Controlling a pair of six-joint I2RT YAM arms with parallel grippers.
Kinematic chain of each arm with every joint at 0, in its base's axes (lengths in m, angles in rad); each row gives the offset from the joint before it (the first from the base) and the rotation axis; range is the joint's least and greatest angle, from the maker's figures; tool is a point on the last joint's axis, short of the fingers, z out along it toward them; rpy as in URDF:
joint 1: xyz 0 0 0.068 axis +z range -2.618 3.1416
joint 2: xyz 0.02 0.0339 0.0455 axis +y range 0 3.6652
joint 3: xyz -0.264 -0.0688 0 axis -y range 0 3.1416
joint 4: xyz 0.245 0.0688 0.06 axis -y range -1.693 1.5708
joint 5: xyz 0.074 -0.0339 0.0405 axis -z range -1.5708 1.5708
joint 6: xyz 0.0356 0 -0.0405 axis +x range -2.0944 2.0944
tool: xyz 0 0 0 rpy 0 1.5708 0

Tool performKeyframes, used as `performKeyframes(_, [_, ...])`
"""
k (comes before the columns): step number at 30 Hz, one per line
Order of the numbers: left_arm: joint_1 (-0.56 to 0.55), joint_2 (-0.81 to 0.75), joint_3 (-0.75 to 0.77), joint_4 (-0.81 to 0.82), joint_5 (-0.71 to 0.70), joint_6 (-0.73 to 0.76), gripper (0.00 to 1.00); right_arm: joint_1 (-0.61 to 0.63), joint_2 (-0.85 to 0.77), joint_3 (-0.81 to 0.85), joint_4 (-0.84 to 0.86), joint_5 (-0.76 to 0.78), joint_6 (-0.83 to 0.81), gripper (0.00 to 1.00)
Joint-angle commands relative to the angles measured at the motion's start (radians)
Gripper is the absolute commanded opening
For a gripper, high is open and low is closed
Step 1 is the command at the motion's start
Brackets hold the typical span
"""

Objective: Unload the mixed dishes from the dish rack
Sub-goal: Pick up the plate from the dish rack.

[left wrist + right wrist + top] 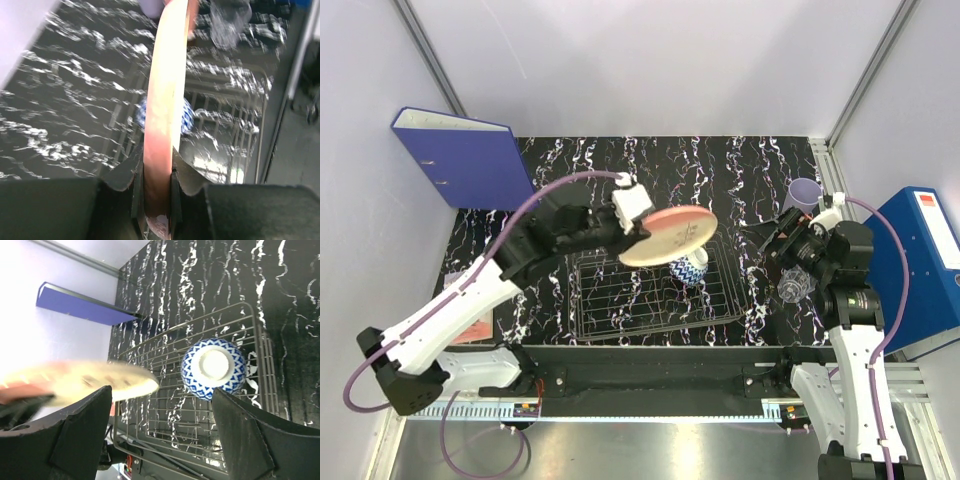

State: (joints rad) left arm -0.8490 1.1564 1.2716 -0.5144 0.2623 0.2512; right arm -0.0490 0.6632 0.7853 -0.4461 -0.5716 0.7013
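My left gripper is shut on the rim of the large pink plate, which hangs tilted above the dish rack. In the left wrist view the plate stands edge-on between the closed jaws of that gripper. The blue-and-white bowl sits upside down in the rack's right part, and shows again as the bowl on the wire rack. My right gripper hovers open and holds nothing, right of the rack. The lavender cup and the clear glass stand on the table beside it.
A blue binder leans on the back-left wall and another blue binder lies off the table's right edge. A pinkish item lies partly hidden under the left arm. Walls close the table on the left, the back and the right.
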Motion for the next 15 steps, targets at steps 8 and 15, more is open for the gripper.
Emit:
performKeyframes(8, [0.332,0.1,0.357,0.025,0.118,-0.649,0.0,0.015,-0.016,0.069,0.099,-0.131,0.052,0.88])
performKeyframes(15, [0.485,0.071,0.028,0.621,0.417,-1.179,0.0,0.023,-0.016,0.068,0.202,-0.171,0.116,0.85])
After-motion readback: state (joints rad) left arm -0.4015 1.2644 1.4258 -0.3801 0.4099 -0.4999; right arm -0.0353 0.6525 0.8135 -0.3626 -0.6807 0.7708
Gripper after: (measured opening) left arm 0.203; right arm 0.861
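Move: The left hand already holds the plate by its rim, clear of the dish rack, with the plate's middle roughly 8 cm to its right, 3 cm ahead and 3 cm lower. From this hand the blue-and-white bowl is about 10 cm right, 1 cm ahead and 24 cm below, and the rack's middle some 4 cm right, 3 cm back and 26 cm below. From the right hand the plate lies about 18 cm left, level fore and aft and roughly level in height. Forward, up and to the left, the left hand swings the plate quickly away from above the rack, about 11 cm forward and 6 cm left, rising some 8 cm before dipping slightly. The wrist rolls and turns counter-clockwise, roughly 50 degrees in all, its fingers levelling and swinging forward while keeping their pinch on the rim. The right hand, open and empty, rises about 4 cm, easing left. ##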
